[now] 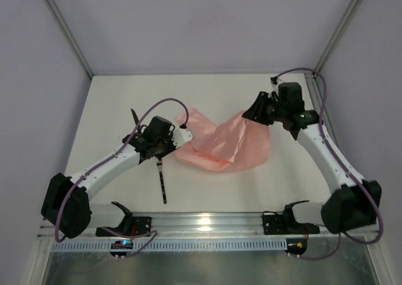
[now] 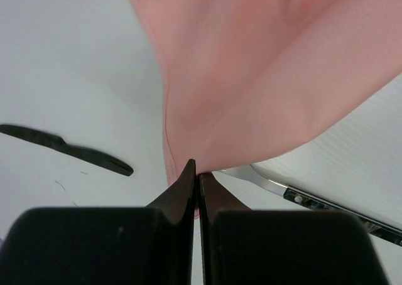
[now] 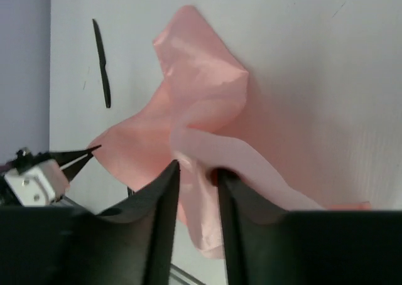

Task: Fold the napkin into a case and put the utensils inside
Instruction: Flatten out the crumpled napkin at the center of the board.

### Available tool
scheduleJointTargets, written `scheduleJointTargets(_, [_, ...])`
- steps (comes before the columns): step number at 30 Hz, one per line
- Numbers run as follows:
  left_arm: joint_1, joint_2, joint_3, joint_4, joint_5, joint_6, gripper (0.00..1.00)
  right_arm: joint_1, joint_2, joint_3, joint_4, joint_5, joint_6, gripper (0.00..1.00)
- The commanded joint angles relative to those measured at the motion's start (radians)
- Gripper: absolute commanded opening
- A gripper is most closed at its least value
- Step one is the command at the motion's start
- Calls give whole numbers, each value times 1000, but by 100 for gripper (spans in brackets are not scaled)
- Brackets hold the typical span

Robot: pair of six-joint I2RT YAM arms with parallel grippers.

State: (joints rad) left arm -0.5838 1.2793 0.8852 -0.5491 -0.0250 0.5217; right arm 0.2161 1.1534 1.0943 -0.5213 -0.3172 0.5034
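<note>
The pale-pink napkin [image 1: 220, 144] lies crumpled mid-table, its right part raised. My left gripper [image 1: 182, 132] is shut on its left corner; in the left wrist view the closed tips [image 2: 198, 172] pinch the napkin [image 2: 264, 78]. My right gripper [image 1: 249, 114] is at the cloth's upper right. Its jaws [image 3: 198, 172] stand a little apart, with a loose fold of napkin [image 3: 207, 109] hanging between them. The black knife [image 1: 135, 117] lies behind the left arm. The fork [image 1: 162, 183] lies in front of that arm, its silvery neck [image 2: 276, 186] just under the cloth edge.
White walls [image 1: 75, 40] close in the table on three sides. The arms' mounting rail [image 1: 207, 222] runs along the near edge. From the right wrist I see the knife [image 3: 102, 62] at far left and the left gripper [image 3: 81, 156] holding the cloth.
</note>
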Motion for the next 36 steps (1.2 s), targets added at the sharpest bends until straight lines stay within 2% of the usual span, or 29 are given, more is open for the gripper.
scheduleJointTargets(1, [2,51,6,37,2,14,0,-38,290,91,165,-77,84,42])
scheduleJointTargets(3, [2,99,17,51,-1,5,0,-53,418,214,152,-30,96,61])
scheduleJointTargets(5, [2,133,35,58,2,0,0,-67,594,370,57,78,42,63])
scheduleJointTargets(8, [2,173,44,51,19,-14,0,-69,683,450,-72,180,-50,64])
scheduleJointTargets(10, [2,167,35,54,22,-14,0,-67,636,385,-42,211,-68,65])
scheduleJointTargets(15, [2,155,8,75,22,-11,0,-69,360,141,-39,383,-115,68])
scheduleJointTargets(18, [2,150,5,75,20,-26,0,-69,217,-31,-22,388,-98,68])
scheduleJointTargets(20, [2,137,-2,80,22,-32,0,-70,171,-156,7,318,-74,68])
scheduleJointTargets(23, [2,115,-12,77,22,-37,0,-69,152,-259,23,230,-49,68])
scheduleJointTargets(26, [2,104,-15,66,22,-40,0,-69,147,-335,55,259,-23,68])
scheduleJointTargets(36, [2,71,-40,74,22,-52,0,-86,330,-364,159,264,-17,68])
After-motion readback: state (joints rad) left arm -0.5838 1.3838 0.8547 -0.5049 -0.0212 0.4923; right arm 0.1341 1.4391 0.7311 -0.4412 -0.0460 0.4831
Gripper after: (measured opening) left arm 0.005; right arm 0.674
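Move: The napkin's near right corner, which the right hand next reaches for, lies about 6 cm back, 8 cm to the right and 23 cm below that hand; the napkin's crumpled middle is about level with the hand fore and aft, 10 cm left and 20 cm below. The left hand holds the left corner, some 10 cm straight above the board; the fork's middle lies 10 cm back of this hand and the knife 12 cm ahead and 9 cm left, both 10 cm below. The napkin's flung-up right part is let go as the right fingers spread. That hand swings some 14 cm forward and down, draws well back and right with a small rise, then drops to just over the board at the near right corner, fingers open and tipped about 30 degrees further down. The left hand keeps its pinch on the left corner and lowers it about 5 cm, easing up slightly afterwards. ##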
